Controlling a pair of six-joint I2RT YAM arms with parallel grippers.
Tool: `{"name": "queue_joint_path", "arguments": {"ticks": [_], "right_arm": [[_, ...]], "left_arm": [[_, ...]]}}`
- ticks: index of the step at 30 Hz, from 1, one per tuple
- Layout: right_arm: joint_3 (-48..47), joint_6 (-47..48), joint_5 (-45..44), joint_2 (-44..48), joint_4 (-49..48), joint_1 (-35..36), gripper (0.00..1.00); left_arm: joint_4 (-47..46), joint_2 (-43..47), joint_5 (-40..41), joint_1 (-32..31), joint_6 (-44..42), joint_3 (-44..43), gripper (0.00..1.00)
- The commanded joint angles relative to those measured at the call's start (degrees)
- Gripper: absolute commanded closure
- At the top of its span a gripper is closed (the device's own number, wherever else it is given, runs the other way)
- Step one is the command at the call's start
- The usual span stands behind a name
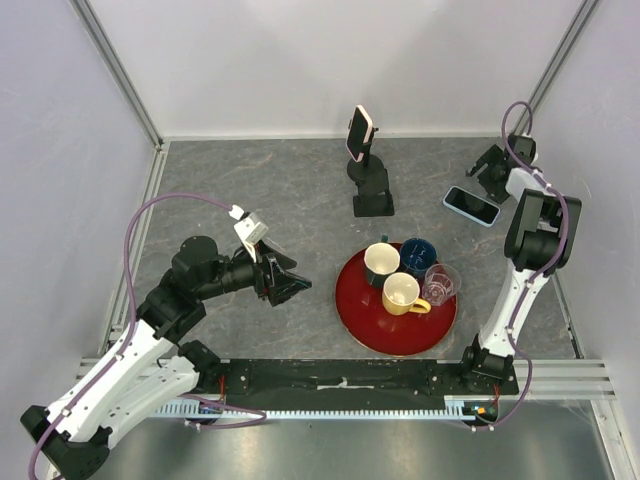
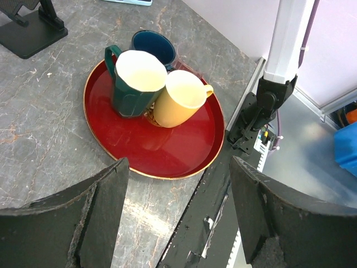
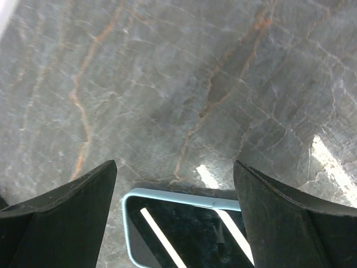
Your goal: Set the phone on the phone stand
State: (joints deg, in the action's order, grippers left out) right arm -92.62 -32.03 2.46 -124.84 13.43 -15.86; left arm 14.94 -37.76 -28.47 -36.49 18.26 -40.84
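Note:
A phone in a light-blue case (image 1: 471, 206) lies flat, screen up, on the grey marble table at the right. My right gripper (image 1: 486, 172) hovers just behind it, open. In the right wrist view the phone's end (image 3: 184, 229) shows low between the two black fingers, and the open right gripper (image 3: 174, 167) holds nothing. The black phone stand (image 1: 372, 190) is at the back centre, with a pink-cased phone (image 1: 359, 133) upright on top of it. My left gripper (image 1: 298, 285) is open and empty, left of the tray; its wrist view shows the open left gripper (image 2: 178, 162) above the table's front edge.
A round red tray (image 1: 360, 325) sits front centre with a green mug (image 1: 381, 262), a yellow mug (image 1: 402, 294), a dark blue mug (image 1: 418, 254) and a clear glass (image 1: 441, 282). White walls close in the back and sides. The right arm's post (image 2: 284, 50) stands beside the tray.

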Motion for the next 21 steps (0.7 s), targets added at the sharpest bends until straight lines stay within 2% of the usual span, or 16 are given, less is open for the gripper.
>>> {"name": "queue_joint_path", "arguments": {"ticks": [1,7,15,18,21], "right_arm": [[-1.3,-2.0,-2.1,-1.4,2.9,0.1,0.08],[2.1,0.6,-2.1,0.0,3.4,0.4,0.08],[17.3,1.1,-0.5,11.4,1.9,1.0,0.07],[21.1,2.4,0.4,15.4,1.8,1.1,0.06],[21.5,7.5,0.6,17.2,3.2,1.5,0.04]], "left_arm": [[0.0,-0.1,1.4,-0.2,-2.6,0.3,0.21],[0.0,-0.7,1.2,-0.1,-2.6,0.4,0.21],[0.1,-0.6,1.3,1.0,-2.6,0.5,0.21],[-0.2,-0.9,0.9,1.2,-2.5,0.6,0.21],[-0.4,-0.9,0.3,1.4,-2.4,0.7,0.21]]}}
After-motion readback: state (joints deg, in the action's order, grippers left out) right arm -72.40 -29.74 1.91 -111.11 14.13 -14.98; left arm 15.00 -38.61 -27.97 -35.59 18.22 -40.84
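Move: The blue-rimmed phone lies flat about 5 cm back from the right hand and some 3 cm to its left, roughly 3 cm below it. The black stand is about 31 cm to the hand's left and 3 cm back; the blue mug is about 18 cm to the hand's left and 20 cm back. From the left hand, the phone is some 34 cm ahead, 47 cm to the right and 24 cm below. Ease the right gripper down about 1 cm just beyond the phone, then draw it straight back towards yourself about 9 cm, drifting some 3 cm left and staying low. Keep the fingers wide open, and let the right finger catch the phone's far long edge near its right end and drag that end back. ##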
